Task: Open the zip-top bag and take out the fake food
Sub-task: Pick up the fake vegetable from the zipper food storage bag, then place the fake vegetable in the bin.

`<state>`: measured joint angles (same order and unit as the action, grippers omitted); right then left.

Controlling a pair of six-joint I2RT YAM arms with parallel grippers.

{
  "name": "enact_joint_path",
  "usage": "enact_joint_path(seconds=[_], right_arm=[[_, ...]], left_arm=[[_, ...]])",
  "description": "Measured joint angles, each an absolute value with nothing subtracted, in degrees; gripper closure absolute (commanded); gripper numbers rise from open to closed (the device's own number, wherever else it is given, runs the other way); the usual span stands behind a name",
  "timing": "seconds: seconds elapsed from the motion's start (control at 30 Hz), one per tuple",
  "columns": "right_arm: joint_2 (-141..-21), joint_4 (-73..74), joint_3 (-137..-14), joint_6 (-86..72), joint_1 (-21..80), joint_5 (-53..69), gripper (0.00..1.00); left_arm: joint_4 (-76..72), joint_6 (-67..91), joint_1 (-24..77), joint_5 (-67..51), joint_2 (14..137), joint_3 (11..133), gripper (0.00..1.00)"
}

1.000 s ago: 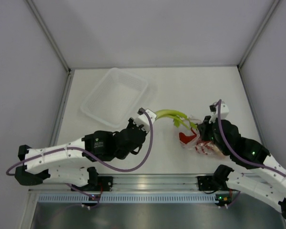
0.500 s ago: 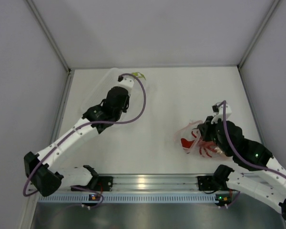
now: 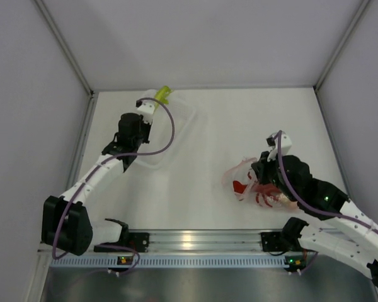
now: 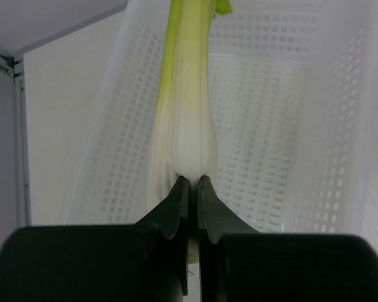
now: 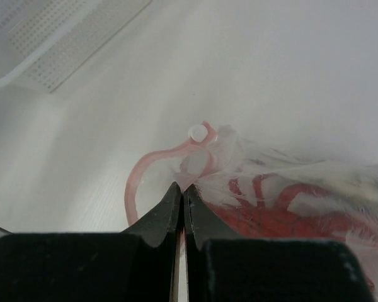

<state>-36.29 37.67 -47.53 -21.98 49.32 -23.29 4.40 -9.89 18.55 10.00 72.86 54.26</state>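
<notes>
My left gripper (image 4: 193, 182) is shut on the white base of the green-and-white celery (image 4: 186, 113), holding it over the clear perforated tray (image 4: 290, 126). From above, the celery's green tip (image 3: 163, 94) sticks out past the left gripper (image 3: 152, 104) at the tray's far left corner. At the right, my right gripper (image 5: 183, 189) is shut on the zip-top bag (image 5: 271, 167) by its pink zip strip, whose mouth gapes open. The red lobster (image 5: 290, 207) lies inside the bag (image 3: 239, 179), just left of the right gripper (image 3: 259, 168).
The clear tray (image 3: 179, 126) stands at the back left, partly under the left arm. The side walls close in on both sides, and a metal rail (image 3: 195, 239) runs along the near edge. A corner of the tray (image 5: 50, 38) shows in the right wrist view.
The left arm has carried the celery from beside the bag to the back left, over the tray. The right gripper and bag have shifted slightly left.
</notes>
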Motion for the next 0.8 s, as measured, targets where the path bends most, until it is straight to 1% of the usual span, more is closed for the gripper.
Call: enact_joint_path(seconds=[0.23, 0.33, 0.5, 0.53, 0.57, 0.6, 0.67, 0.7, 0.8], right_arm=[[-37.0, 35.4, -47.2, -20.3, 49.3, -22.8, 1.00], [-37.2, 34.1, -46.1, -19.9, 49.3, -22.2, 1.00], [-37.3, 33.5, -44.9, -19.5, 49.3, -20.7, 1.00], [-37.3, 33.5, -44.8, -19.5, 49.3, -20.6, 1.00], [-37.2, 33.5, -44.6, -19.5, 49.3, -20.3, 1.00], [-37.1, 33.6, -44.6, -19.5, 49.3, -20.1, 1.00], [-37.0, 33.5, -44.6, -19.5, 49.3, -19.6, 1.00], [-37.0, 33.5, -44.6, -19.5, 49.2, -19.6, 1.00], [-37.2, 33.6, -44.6, -19.5, 49.2, -19.3, 1.00]], left_arm=[[-0.2, -11.9, 17.0, 9.8, 72.6, 46.9, 1.00], [-2.7, -12.4, 17.0, 11.7, 71.7, 44.6, 1.00], [-4.6, -13.3, 17.0, 16.1, 73.1, 44.4, 1.00], [-5.0, -13.5, 17.0, 17.0, 73.8, 44.4, 0.96], [-5.3, -13.6, 17.0, 17.8, 74.5, 44.4, 0.88], [-5.5, -13.8, 17.0, 18.8, 75.6, 44.5, 0.70], [-5.6, -14.3, 17.0, 20.7, 77.7, 44.8, 0.52], [-5.6, -14.3, 17.0, 21.9, 79.1, 45.0, 0.35], [-5.6, -14.5, 16.9, 23.5, 80.6, 45.3, 0.24]])
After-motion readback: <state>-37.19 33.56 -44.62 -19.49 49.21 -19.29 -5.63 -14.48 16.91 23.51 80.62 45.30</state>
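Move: The left hand, already pinching the celery by its pale butt with the leaves pointing forward, is over the basket: the basket's middle is about 2 cm ahead, 2 cm left and some 15 cm below. From the right hand, the basket's middle is roughly 20 cm farther out, 33 cm left and 17 cm lower. That hand still holds the bag's rim, and the bag's full part lies about 9 cm right, 5 cm back and 12 cm below it. Down into the basket goes the left hand, about 8 cm in all, sinking at first and then also sliding some 5 cm left while it turns counter-clockwise and its left side rises. Near the end, still sinking, the fingers spread wide and let go of the celery's butt. The right hand keeps its pinch on the bag's rim, easing slightly left and down. ##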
